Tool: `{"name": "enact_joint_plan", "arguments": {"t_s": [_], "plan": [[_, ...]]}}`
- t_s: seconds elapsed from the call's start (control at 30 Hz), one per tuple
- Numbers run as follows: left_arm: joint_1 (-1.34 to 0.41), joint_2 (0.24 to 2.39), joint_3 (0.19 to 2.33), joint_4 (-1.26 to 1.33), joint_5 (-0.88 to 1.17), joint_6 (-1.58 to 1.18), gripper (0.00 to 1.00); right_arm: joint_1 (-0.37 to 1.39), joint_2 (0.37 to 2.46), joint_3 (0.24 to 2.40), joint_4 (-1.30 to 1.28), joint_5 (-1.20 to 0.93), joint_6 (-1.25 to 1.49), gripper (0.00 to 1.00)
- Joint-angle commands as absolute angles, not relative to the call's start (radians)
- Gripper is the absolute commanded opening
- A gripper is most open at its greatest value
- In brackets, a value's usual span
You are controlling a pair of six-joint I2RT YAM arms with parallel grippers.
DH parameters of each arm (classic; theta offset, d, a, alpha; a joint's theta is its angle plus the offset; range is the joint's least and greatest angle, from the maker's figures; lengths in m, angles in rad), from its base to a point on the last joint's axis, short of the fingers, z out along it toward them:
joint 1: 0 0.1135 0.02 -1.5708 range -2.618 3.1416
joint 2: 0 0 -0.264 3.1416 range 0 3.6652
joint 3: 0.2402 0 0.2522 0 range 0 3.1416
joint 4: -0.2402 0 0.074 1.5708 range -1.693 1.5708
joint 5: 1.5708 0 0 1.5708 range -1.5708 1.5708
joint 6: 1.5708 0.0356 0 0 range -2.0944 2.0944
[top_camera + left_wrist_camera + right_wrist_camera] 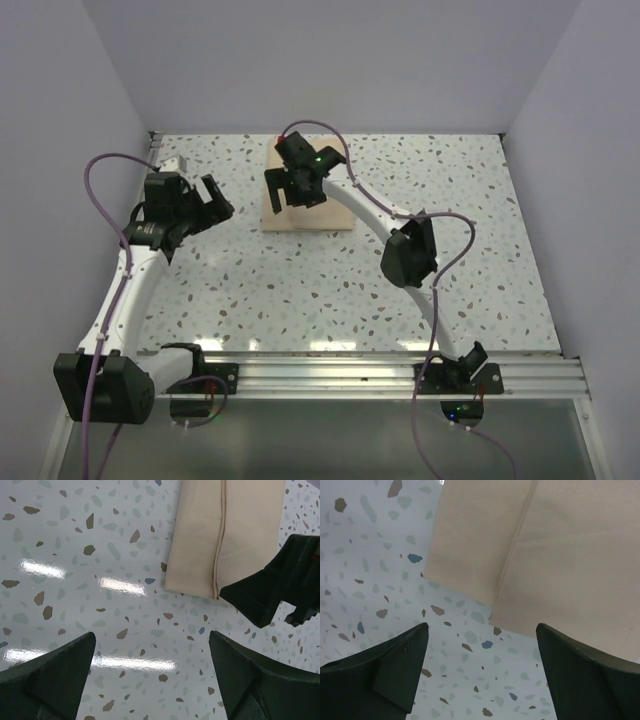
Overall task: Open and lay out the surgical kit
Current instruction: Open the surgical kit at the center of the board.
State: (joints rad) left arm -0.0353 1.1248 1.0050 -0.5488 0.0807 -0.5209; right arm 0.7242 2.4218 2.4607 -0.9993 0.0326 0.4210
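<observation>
The surgical kit (300, 218) lies as a folded beige cloth bundle at the back middle of the speckled table, its contents hidden. My right gripper (287, 190) hovers over the bundle's left part, open. In the right wrist view the cloth (545, 555) shows a fold seam, its near corner lies just ahead of the open right gripper (482, 635), and only tabletop lies between the fingers. My left gripper (218, 203) stands open to the left of the bundle. The left wrist view shows the cloth (220, 535) ahead, the right gripper's finger (272, 592) over its edge, and the left gripper (152, 650) empty.
Grey walls close the table on the left, back and right. An aluminium rail (340, 375) with both arm bases runs along the near edge. Purple cables loop off each arm.
</observation>
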Motion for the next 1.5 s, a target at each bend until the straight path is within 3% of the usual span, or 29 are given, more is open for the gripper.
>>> {"name": "enact_joint_plan", "arguments": {"t_s": [0.0, 0.27, 0.37, 0.4, 0.5, 0.6, 0.63, 0.73, 1.0, 1.43, 1.47], "plan": [[-0.040, 1.100, 1.029, -0.578, 0.072, -0.534, 1.00, 0.736, 2.470, 2.528, -1.020, 0.071, 0.425, 0.92], [-0.040, 1.083, 1.040, -0.606, 0.068, -0.558, 1.00, 0.744, 2.571, 2.572, -1.040, 0.150, 0.439, 0.82], [-0.040, 1.080, 1.066, -0.637, 0.052, -0.551, 1.00, 0.744, 2.598, 2.594, -1.048, 0.173, 0.442, 0.67], [-0.040, 1.077, 1.071, -0.640, 0.045, -0.549, 1.00, 0.745, 2.605, 2.600, -1.051, 0.175, 0.442, 0.56], [-0.040, 1.074, 1.080, -0.643, 0.043, -0.549, 1.00, 0.745, 2.618, 2.603, -1.060, 0.164, 0.445, 0.45], [-0.040, 1.081, 1.089, -0.644, 0.049, -0.548, 1.00, 0.744, 2.606, 2.595, -1.066, 0.156, 0.445, 0.25], [-0.040, 1.084, 1.095, -0.643, 0.049, -0.548, 1.00, 0.744, 2.597, 2.594, -1.068, 0.160, 0.442, 0.13], [-0.041, 1.103, 1.117, -0.626, 0.055, -0.538, 1.00, 0.733, 2.528, 2.591, -1.074, 0.161, 0.442, 0.00], [-0.132, 1.305, 1.327, -0.624, -0.038, -0.462, 1.00, 0.621, 2.292, 2.514, -1.084, 0.189, 0.451, 0.00], [-0.515, 1.978, 1.970, -0.770, -0.184, -0.371, 1.00, 0.345, 1.959, 1.970, -1.068, 0.313, 0.439, 0.00], [-0.528, 2.053, 2.005, -0.811, -0.202, -0.373, 1.00, 0.327, 1.942, 1.950, -1.069, 0.321, 0.437, 0.09]]}}
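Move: The near end of the top flap's free edge on the surgical kit lies almost straight under the right hand, about 8 cm down and 1 cm farther out. From that hand the kit's near-left corner is some 7 cm to the left and its near-right corner roughly 15 cm to the right, both 1 cm out and 8 cm down. The middle of the kit's near edge lies from the left hand about 11 cm ahead, 20 cm to the right and 15 cm below. Straight down about 8 cm goes the right hand, open, to pinch the near end of the top flap's edge; then it lifts and sweeps some 26 cm to the right, turning clockwise and sinking slightly at the end, still holding the flap. Late on, the open left hand swings right and forward over the kit, arching up then dipping. ##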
